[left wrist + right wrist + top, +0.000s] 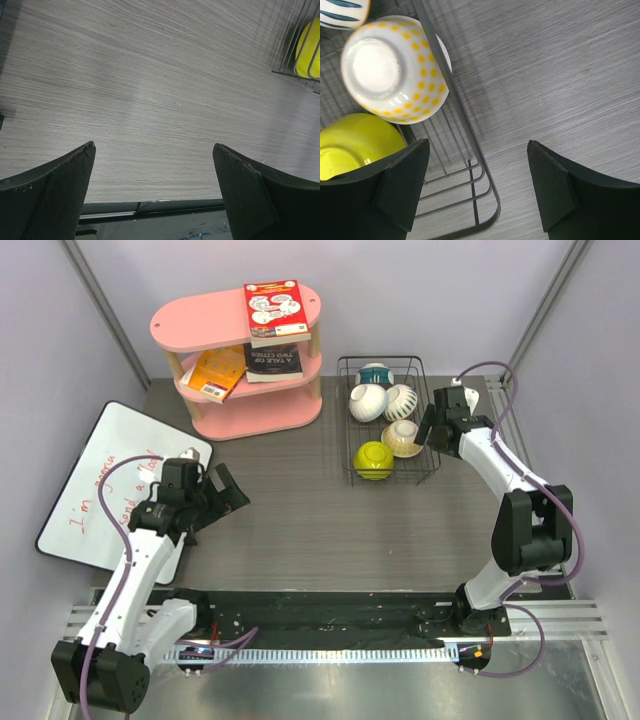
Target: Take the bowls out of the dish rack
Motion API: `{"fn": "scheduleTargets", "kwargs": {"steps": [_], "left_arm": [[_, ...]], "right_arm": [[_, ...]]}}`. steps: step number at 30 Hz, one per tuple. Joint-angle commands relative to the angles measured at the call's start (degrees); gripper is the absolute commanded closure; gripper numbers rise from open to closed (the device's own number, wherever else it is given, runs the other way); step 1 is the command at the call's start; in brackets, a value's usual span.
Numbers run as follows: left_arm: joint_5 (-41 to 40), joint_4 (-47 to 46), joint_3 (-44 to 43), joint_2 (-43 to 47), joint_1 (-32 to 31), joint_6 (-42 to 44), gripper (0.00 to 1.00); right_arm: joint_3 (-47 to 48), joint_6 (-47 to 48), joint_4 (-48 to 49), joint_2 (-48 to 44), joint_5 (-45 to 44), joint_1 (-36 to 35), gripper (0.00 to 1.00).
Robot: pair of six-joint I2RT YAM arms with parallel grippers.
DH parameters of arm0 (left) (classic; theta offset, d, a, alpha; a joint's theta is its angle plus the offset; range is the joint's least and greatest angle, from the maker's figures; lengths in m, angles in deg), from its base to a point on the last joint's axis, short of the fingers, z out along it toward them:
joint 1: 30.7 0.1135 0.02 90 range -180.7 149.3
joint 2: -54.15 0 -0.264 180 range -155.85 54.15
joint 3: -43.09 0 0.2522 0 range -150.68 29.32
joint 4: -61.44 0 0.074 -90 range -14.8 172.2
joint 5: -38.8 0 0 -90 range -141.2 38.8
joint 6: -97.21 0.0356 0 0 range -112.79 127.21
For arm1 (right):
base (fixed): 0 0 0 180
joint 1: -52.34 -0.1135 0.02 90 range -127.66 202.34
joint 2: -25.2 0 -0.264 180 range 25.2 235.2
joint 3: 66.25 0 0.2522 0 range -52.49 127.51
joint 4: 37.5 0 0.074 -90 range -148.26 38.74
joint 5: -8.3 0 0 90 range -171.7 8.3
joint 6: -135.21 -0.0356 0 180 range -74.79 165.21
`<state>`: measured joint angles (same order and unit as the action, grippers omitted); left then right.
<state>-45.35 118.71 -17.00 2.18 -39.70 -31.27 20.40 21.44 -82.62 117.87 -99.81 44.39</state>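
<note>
The black wire dish rack (346,420) stands at the back right and holds several bowls. A yellow-green bowl (373,459) sits at its near end, with a white, yellow-dotted bowl (403,437) upside down beside it. Two more white bowls (366,401) lie in the middle and a teal one (375,373) at the far end. My right gripper (433,426) hovers open over the rack's right rim (455,100), straddling it, beside the dotted bowl (395,70) and the yellow-green bowl (355,145). My left gripper (222,492) is open over bare table (150,75), far left of the rack.
A pink three-tier shelf (200,325) with books stands at the back left. A whiteboard (90,490) with red writing lies at the left edge, under the left arm. Grey walls close in both sides.
</note>
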Motion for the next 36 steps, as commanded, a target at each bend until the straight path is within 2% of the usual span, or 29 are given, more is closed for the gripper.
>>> {"fn": "scheduleTargets", "kwargs": {"steps": [1,8,12,16,18,19,28,32,36], "left_arm": [[0.83,-2.11,0.45,0.47,0.03,0.6,0.0],[0.75,-1.4,0.18,-0.24,0.03,0.51,0.0],[0.83,-1.93,0.53,0.11,0.03,0.33,0.0],[0.75,-1.41,0.18,-0.42,-0.06,0.33,0.0],[0.4,-1.41,0.27,0.02,0.03,0.33,0.0],[0.31,-1.41,0.36,0.11,0.03,0.16,0.0],[0.74,-1.85,0.45,-0.07,0.03,0.07,0.01],[0.92,-1.93,0.45,-0.33,0.03,0.16,0.0],[1.97,-2.11,0.53,-0.24,0.03,0.33,0.0]], "right_arm": [[2.44,1.53,1.03,1.9,0.44,1.09,0.17],[-3.43,0.74,3.49,0.86,1.59,1.0,0.31],[-6.52,2.06,5.33,-0.29,2.55,1.0,0.52],[-8.63,2.24,5.87,-1.08,2.9,1.09,0.57],[-9.86,2.15,5.78,-2.56,2.99,1.0,0.67],[-10.39,1.97,5.78,-3.27,2.99,1.0,0.84],[-17.94,2.94,5.08,-14.42,0.79,1.0,0.99],[-20.05,1.98,0.79,-18.47,1.41,1.09,0.99],[-22.08,-1.27,-3.97,-24.8,5.97,1.0,0.99]]}}
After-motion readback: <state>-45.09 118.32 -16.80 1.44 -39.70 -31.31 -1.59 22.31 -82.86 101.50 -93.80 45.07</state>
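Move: The bit of the dish rack's right-hand rim to be gripped lies about 6 cm below the right hand and 3 cm back, near the front corner. Inside the rack, the dotted bowl is some 8 cm left and 2 cm ahead, the yellow-green bowl about 14 cm left and 3 cm back, the striped bowl roughly 8 cm left and 11 cm ahead. From the left hand that rim is some 46 cm right and 12 cm ahead. The right hand sinks about 6 cm, pinches the rack's right rim and drags it back about 7 cm. ##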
